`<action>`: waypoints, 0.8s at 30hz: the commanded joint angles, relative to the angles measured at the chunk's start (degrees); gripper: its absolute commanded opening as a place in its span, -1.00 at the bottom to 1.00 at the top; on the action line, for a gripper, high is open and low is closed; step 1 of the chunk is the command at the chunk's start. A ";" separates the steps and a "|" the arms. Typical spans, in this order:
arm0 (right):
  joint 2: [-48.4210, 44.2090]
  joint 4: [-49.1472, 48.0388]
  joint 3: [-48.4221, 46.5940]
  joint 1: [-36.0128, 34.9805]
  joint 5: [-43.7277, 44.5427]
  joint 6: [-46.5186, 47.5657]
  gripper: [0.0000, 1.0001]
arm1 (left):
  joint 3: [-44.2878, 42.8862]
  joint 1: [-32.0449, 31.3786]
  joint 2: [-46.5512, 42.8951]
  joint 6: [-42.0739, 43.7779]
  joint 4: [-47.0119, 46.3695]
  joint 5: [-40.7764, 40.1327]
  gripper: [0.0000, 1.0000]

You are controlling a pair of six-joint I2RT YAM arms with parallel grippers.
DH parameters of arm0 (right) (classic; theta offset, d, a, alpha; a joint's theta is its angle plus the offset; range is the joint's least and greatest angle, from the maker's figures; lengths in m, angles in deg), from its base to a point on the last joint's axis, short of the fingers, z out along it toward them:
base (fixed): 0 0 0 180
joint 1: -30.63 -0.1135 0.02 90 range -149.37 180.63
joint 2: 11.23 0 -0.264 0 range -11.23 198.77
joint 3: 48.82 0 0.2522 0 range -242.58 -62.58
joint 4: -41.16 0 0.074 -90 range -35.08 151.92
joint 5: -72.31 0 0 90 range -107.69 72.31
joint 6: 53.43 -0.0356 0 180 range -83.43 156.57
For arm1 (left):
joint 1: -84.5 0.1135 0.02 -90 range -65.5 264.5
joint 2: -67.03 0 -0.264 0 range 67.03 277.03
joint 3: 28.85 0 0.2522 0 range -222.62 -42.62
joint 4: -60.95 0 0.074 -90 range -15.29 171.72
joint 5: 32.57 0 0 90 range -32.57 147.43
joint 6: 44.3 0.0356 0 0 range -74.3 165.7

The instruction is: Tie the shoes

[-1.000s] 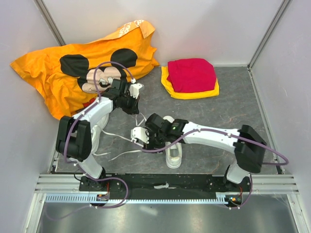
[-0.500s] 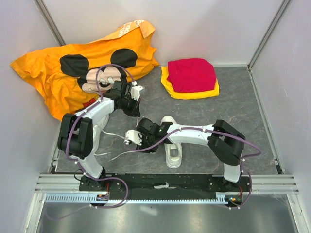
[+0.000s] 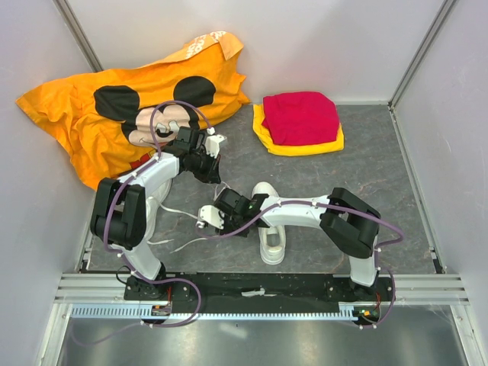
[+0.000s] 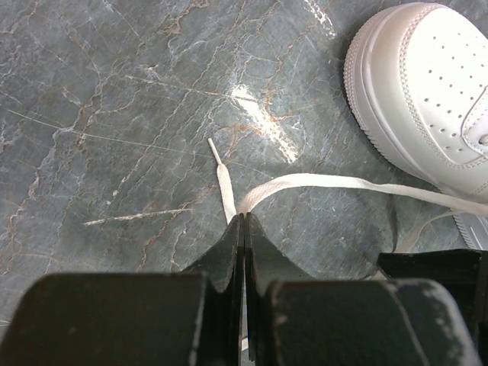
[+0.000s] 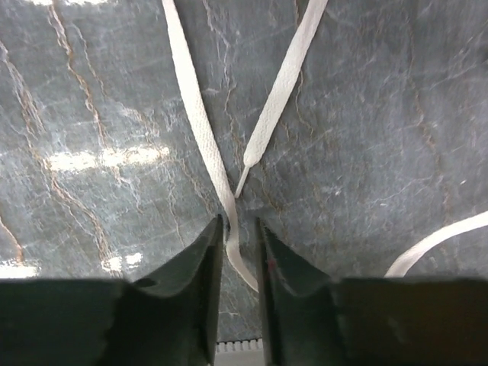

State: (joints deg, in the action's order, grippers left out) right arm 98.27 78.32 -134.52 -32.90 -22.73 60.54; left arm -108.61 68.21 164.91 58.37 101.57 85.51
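Observation:
One white sneaker (image 3: 273, 242) lies under my right arm, and its toe shows in the left wrist view (image 4: 427, 91). Long flat white laces (image 3: 187, 242) trail left over the grey floor. My left gripper (image 3: 210, 166) is shut on a lace (image 4: 305, 183) near its loose end, low over the floor (image 4: 244, 216). My right gripper (image 3: 207, 219) is slightly open, its jaws astride another lace (image 5: 200, 122) lying on the floor (image 5: 238, 221). A second lace end (image 5: 278, 91) crosses just ahead. The second shoe is mostly hidden under my left arm.
The orange cartoon-mouse shirt (image 3: 114, 107) is heaped at the back left, close behind my left gripper. A red cloth on a yellow one (image 3: 301, 118) lies at the back right. White walls close in both sides. A metal rail (image 3: 259, 293) runs along the near edge.
My right arm has folded its elbow inward and its gripper has come down onto the lace. My left gripper has barely moved and still grips its lace.

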 commanded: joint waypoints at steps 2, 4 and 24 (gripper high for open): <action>0.20 -0.55 1.01 0.42 0.64 -0.41 -0.64 | -0.10 0.21 -0.06 -0.80 -1.10 2.24 -0.97; -0.50 -0.11 1.01 0.86 -0.14 -0.59 -1.00 | -0.45 0.30 -0.41 -0.63 -0.66 2.51 -0.97; -23.25 13.86 -3.20 5.77 -7.18 -0.24 -1.00 | -1.94 0.21 -11.39 2.09 6.80 7.16 -0.97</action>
State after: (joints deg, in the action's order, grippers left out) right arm 81.52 85.99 -133.89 -28.87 -27.21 60.36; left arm -108.61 68.21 159.78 58.45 105.04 88.37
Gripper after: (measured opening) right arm 0.007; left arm 0.022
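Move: The loose lace of the right shoe already runs between the half-open right fingers, about 1 cm below their middle. The right shoe's middle lies some 10 cm to this gripper's right and 2 cm ahead. The left shoe's lace tip is roughly 3 cm to its left, level with it, and the left shoe some 27 cm left and 8 cm ahead. From the left gripper, that loose lace is about 15 cm back, 7 cm right and 6 cm down. Shut the right gripper on the loose lace lying between its fingers, right down at the table. Then lift it about 10 cm, easing some 3 cm to the right on the way, letting the wrist tilt about 10 degrees. Keep the left fingers pinched on the other lace of the right shoe, and late on raise that hand about 3 cm, drawing it slightly back. ##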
